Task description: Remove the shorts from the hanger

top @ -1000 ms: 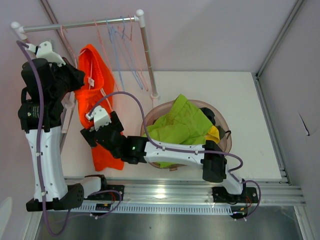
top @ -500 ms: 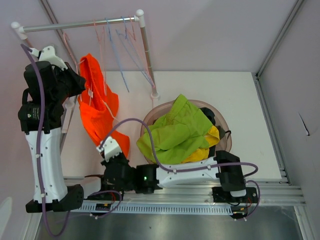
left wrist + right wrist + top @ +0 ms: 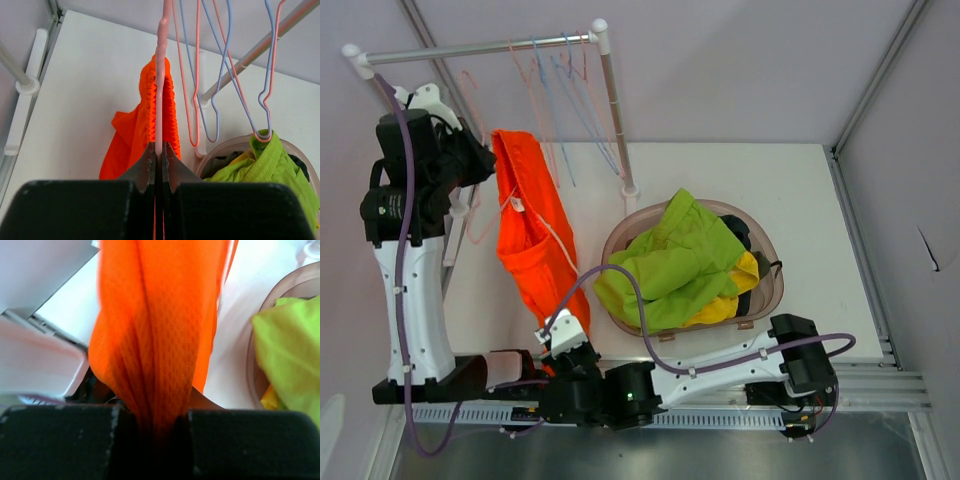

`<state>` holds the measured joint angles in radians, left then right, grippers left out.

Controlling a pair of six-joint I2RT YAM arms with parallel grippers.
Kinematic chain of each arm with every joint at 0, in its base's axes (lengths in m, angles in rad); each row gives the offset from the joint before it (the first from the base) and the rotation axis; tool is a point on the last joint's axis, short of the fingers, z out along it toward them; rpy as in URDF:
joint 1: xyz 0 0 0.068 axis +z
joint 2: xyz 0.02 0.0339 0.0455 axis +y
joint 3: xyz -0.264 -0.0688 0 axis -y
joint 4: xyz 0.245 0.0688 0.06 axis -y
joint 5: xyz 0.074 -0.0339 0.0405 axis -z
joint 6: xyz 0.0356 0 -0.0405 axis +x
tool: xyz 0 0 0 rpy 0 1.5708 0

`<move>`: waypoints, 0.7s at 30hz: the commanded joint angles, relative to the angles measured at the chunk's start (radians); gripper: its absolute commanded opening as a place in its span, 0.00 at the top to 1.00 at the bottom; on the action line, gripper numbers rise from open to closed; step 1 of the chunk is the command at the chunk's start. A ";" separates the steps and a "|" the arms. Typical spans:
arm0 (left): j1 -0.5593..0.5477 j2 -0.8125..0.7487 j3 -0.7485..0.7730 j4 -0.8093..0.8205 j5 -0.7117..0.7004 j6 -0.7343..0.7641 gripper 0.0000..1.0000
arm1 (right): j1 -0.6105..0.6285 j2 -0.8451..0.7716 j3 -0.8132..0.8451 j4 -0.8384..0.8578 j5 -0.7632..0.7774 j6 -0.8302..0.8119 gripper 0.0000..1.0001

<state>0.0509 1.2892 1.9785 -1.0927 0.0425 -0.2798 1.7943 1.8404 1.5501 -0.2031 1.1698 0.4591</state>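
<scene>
The bright orange shorts [image 3: 532, 235] hang stretched in a long diagonal band from the pink hanger [image 3: 160, 75] down toward the near table edge. My left gripper [image 3: 478, 166] is up by the rack, shut on the hanger's thin pink wire [image 3: 159, 149], with the shorts' waistband [image 3: 161, 102] draped over the wire just beyond the jaws. My right gripper [image 3: 560, 320] is low at the near edge, shut on the bunched lower end of the orange shorts [image 3: 160, 365]. Lime green shorts [image 3: 685, 255] and yellow shorts [image 3: 730, 300] lie in the basket.
A round brownish basket [image 3: 769, 252] stands right of centre. The clothes rail [image 3: 480, 45] runs across the back left, with empty pink and blue hangers [image 3: 570, 90] on it and its post [image 3: 618, 130] at the right end. The rack's left post [image 3: 15, 70] rises beside the hanger.
My right gripper has shut on the orange shorts' lower end and pulled back toward the near edge, stretching the shorts out long. The left arm has lowered the hanger slightly.
</scene>
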 commanded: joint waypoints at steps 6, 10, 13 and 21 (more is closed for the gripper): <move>-0.036 -0.278 -0.371 0.340 0.123 -0.061 1.00 | -0.235 -0.023 0.033 0.186 -0.172 -0.258 1.00; -0.037 -0.404 -0.461 0.289 0.177 -0.062 1.00 | -0.398 0.009 0.125 0.182 -0.327 -0.283 1.00; -0.086 -0.493 -0.541 0.275 0.160 -0.067 1.00 | -0.489 0.077 0.252 0.137 -0.387 -0.295 1.00; -0.112 -0.605 -0.655 0.288 0.199 -0.113 1.00 | -0.559 0.162 0.444 0.021 -0.438 -0.295 1.00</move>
<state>-0.0406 0.6701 1.3201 -0.8482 0.2283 -0.3721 1.2129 2.0045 1.9324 -0.1589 0.7677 0.1799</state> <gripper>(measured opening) 0.041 0.101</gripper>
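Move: The see-through basin with the lime shorts in it lies some 24 cm ahead of the right hand and 28 cm to its right, 20 cm below it. The orange shorts in its grip stretch out ahead, their middle about 14 cm forward and 4 cm left. The rack's bare hangers are roughly 38 cm ahead, 4 cm right and 12 cm above it. From the left hand, the basin is about level ahead, 42 cm right and 39 cm down. Forward sweeps the right hand, about 26 cm and rising only near the end, still pinching the orange shorts; it turns slightly clockwise and comes up beside the basin's left. Meanwhile the left hand, keeping hold of the pink hanger, draws back some 11 cm, away from the rack, going right and somewhat down as it swings clockwise and its fingers tip up a little. ##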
